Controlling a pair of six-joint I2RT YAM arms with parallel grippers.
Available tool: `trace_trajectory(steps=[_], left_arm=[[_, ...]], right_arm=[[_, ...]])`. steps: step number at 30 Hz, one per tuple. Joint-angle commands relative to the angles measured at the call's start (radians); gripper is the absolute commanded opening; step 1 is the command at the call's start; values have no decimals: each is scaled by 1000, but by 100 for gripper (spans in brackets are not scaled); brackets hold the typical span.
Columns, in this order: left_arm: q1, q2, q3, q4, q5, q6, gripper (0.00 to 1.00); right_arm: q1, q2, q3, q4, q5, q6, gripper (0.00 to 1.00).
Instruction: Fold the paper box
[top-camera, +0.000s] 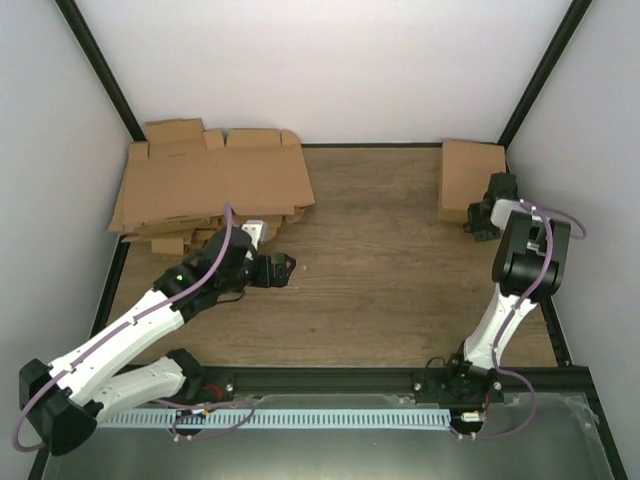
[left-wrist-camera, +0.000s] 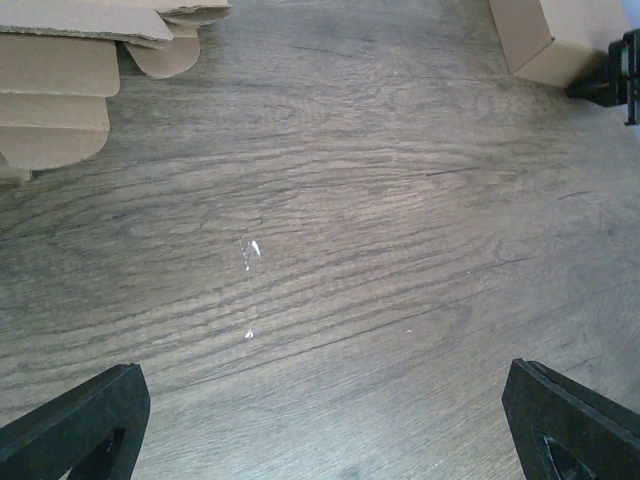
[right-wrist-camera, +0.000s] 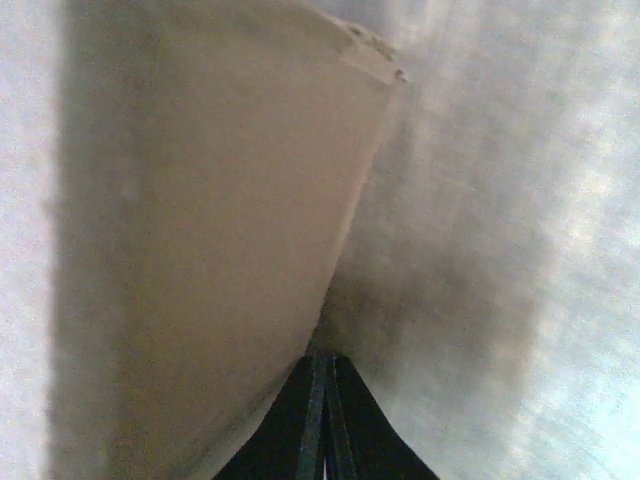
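The paper box (top-camera: 470, 178) stands folded as a shallow brown box at the back right of the table; it also shows in the left wrist view's top right corner (left-wrist-camera: 545, 35). My right gripper (top-camera: 482, 216) is shut, with its tips at the box's near right edge. In the right wrist view the closed fingertips (right-wrist-camera: 322, 362) meet the box's brown side (right-wrist-camera: 220, 230) with nothing between them. My left gripper (top-camera: 283, 265) hovers open over bare wood left of centre, its fingers (left-wrist-camera: 75, 425) far apart and nothing between them.
A pile of flat brown cardboard blanks (top-camera: 215, 185) fills the back left corner, and its tabs show at the left wrist view's top left (left-wrist-camera: 70, 60). White walls and black frame posts (top-camera: 545, 70) close the back. A black rail (top-camera: 330, 380) runs along the near edge.
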Motion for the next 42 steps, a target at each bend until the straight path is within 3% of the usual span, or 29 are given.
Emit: trace_trajectory(steps=[1, 8, 15, 18, 21, 24, 26, 35, 42], left_arm=[[6, 8, 45, -16, -8, -6, 100], [5, -7, 35, -19, -1, -14, 100], [5, 4, 33, -7, -1, -18, 100], [6, 16, 35, 0, 6, -19, 100], [5, 37, 40, 9, 14, -16, 100], [5, 48, 42, 13, 18, -15, 100], [4, 50, 43, 16, 19, -17, 100], [5, 80, 62, 6, 5, -15, 100], [4, 103, 86, -2, 3, -14, 100]], right_arm=[[-31, 116, 93, -2, 21, -37, 1], [-42, 142, 219, -80, 208, -76, 1], [15, -44, 139, -116, 305, -188, 1], [152, -144, 89, -18, 357, -401, 1], [231, -183, 80, 134, 176, -681, 1], [239, -130, 135, 186, -98, -820, 1], [248, -49, 226, 135, -127, -849, 1], [251, 283, 604, -79, 39, -857, 1], [250, 311, 635, -115, 190, -806, 1]])
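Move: The folded paper box lies straight ahead of the right hand, its middle about 12 cm farther out, a centimetre or so to the left and 1 cm higher; the shut fingertips are at its near face. Nothing else stands close by. From the left hand, the box is roughly 30 cm ahead, 60 cm to the right and 16 cm below. The shut right hand nudges the box 4 cm forward, backs off, then arcs up and over to its left side. ##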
